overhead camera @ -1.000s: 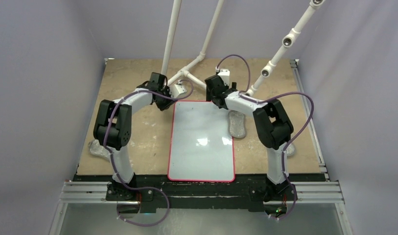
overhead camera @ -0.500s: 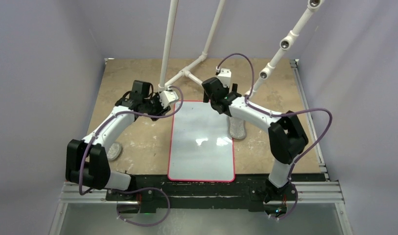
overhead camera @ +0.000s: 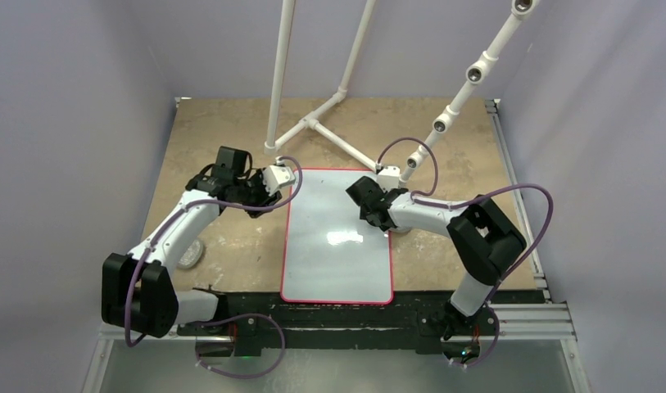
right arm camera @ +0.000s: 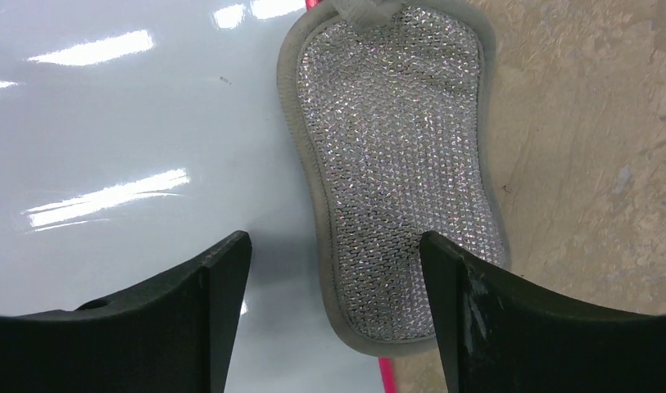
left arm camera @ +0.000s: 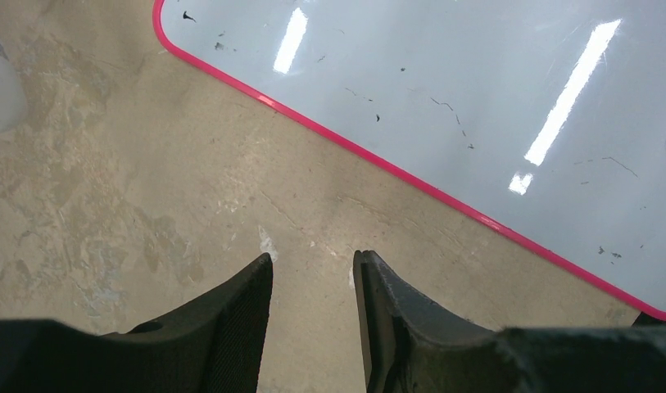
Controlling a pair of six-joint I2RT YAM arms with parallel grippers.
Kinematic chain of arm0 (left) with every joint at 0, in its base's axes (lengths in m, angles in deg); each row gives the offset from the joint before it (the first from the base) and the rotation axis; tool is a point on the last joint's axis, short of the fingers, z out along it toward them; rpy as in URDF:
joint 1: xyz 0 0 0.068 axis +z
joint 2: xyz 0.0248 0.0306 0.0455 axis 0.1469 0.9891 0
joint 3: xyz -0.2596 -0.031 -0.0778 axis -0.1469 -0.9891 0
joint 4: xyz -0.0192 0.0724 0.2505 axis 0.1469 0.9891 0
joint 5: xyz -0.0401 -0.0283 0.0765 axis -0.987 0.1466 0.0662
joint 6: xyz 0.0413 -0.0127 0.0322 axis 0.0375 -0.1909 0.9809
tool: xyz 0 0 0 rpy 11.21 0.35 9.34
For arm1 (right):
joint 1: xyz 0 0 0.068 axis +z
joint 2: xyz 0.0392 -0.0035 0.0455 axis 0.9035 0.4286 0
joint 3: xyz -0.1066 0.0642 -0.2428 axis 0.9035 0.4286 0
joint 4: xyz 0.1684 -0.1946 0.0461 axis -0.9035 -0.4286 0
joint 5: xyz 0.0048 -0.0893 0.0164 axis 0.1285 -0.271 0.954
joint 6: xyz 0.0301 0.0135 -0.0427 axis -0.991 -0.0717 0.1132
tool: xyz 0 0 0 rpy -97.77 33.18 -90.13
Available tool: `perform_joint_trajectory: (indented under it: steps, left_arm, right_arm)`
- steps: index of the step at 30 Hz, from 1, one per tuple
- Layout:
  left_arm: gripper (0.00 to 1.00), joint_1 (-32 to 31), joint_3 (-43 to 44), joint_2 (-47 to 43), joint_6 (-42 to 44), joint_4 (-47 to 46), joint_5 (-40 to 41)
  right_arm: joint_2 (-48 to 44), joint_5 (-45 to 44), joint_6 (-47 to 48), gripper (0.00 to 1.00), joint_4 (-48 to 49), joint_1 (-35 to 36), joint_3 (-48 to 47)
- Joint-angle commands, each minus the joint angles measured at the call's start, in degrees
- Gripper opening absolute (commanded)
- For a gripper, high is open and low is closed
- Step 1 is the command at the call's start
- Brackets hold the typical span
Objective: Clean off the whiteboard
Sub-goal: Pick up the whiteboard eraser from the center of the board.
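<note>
The whiteboard (overhead camera: 337,254) lies flat in the middle of the table, glossy white with a red border. In the left wrist view only faint black specks show on the whiteboard (left arm camera: 477,90). My left gripper (overhead camera: 264,195) hangs over bare table just left of its far left corner. That left gripper (left arm camera: 313,262) is open with nothing between its fingers. My right gripper (overhead camera: 377,217) is low over the board's right edge. A silver mesh pad (right arm camera: 395,164) lies across that edge, half on the whiteboard (right arm camera: 133,123). The right gripper (right arm camera: 336,241) is open, the pad's near end between its fingers.
A second grey pad (overhead camera: 192,252) lies on the table near the left arm. A white pipe frame (overhead camera: 309,123) stands at the back, just beyond the board's far edge. Purple walls close in both sides.
The left gripper has risen and is still just by the board's far left corner. The right gripper has moved nearer along the right edge, down over the pad.
</note>
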Motion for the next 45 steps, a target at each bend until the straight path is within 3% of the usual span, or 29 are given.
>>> perform_joint_trajectory:
  steps: [1, 7, 8, 9, 18, 24, 29, 30, 33, 38, 45]
  left_arm:
    - [0.41, 0.2, -0.99, -2.09, -2.13, 0.73, -2.55]
    - [0.41, 0.2, 0.09, -3.44, -5.12, 0.47, -4.53]
    - [0.41, 0.2, 0.33, -3.33, -5.55, 0.56, -4.92]
    - [0.41, 0.2, 0.6, -3.26, -5.94, 0.65, -5.44]
    - [0.42, 0.2, 2.24, -1.57, -15.65, -3.16, -12.88]
    - [0.48, 0.2, 1.4, -0.6, -23.2, -7.29, -17.65]
    - [0.52, 0.2, 0.21, 1.15, -29.72, -11.02, -23.51]
    - [0.67, 0.2, 0.21, 1.47, -30.1, -11.21, -25.5]
    - [0.81, 0.2, 0.65, 2.8, -32.27, -12.16, -28.19]
    - [0.91, 0.2, -0.13, 5.04, -35.95, -14.21, -28.44]
    - [0.97, 0.11, -1.84, 4.73, -37.25, -14.15, -28.99]
  right_arm:
    - [0.14, -0.56, -2.25, 0.7, -0.63, 0.1, 0.61]
    - [-0.4, 0.75, -0.79, 0.1, 0.56, 1.47, 0.13]
    - [-0.78, 0.86, -0.59, 0.02, 0.53, 1.71, 0.07]
    - [-1.34, 1.06, -0.29, 0.0, 0.47, 2.09, 0.05]
    - [-13.96, 4.47, 9.91, 0.0, 9.0, 14.41, 2.2]
    - [-19.28, 5.31, 11.76, 0.0, 15.01, 16.95, 6.96]
    - [-17.83, 2.36, 8.66, 0.0, 18.73, 21.43, 7.0]
    - [-17.28, 1.46, 7.97, 0.0, 19.65, 22.66, 6.42]
    - [-14.19, -1.96, 6.84, 0.0, 21.09, 25.99, 3.02]
    - [-5.73, -9.71, 1.46, 0.0, 15.68, 30.67, -5.46]
    - [1.8, -15.15, -6.72, 0.0, 7.53, 32.47, -14.74]
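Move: The eraser's left long edge lies between the right hand's open fingers at table level; its middle is about 3 cm ahead and 3 cm to the right, 1 cm below. The whiteboard's middle is some 14 cm left of this hand and 5 cm back, and the white pipe frame's near corner about 12 cm ahead and 6 cm right. From the left hand the eraser lies roughly 38 cm right, 2 cm ahead and 9 cm below. The right fingers shut on the eraser's left edge and keep the pinch as the hand lifts it some 9 cm, drawing it back 9 cm and sweeping about 22 cm left over the whiteboard towards the left hand, turning counter-clockwise. The left hand comes about 8 cm right and a little up to meet it, rolling its right side up, tipping down and opening its fingers wide. ##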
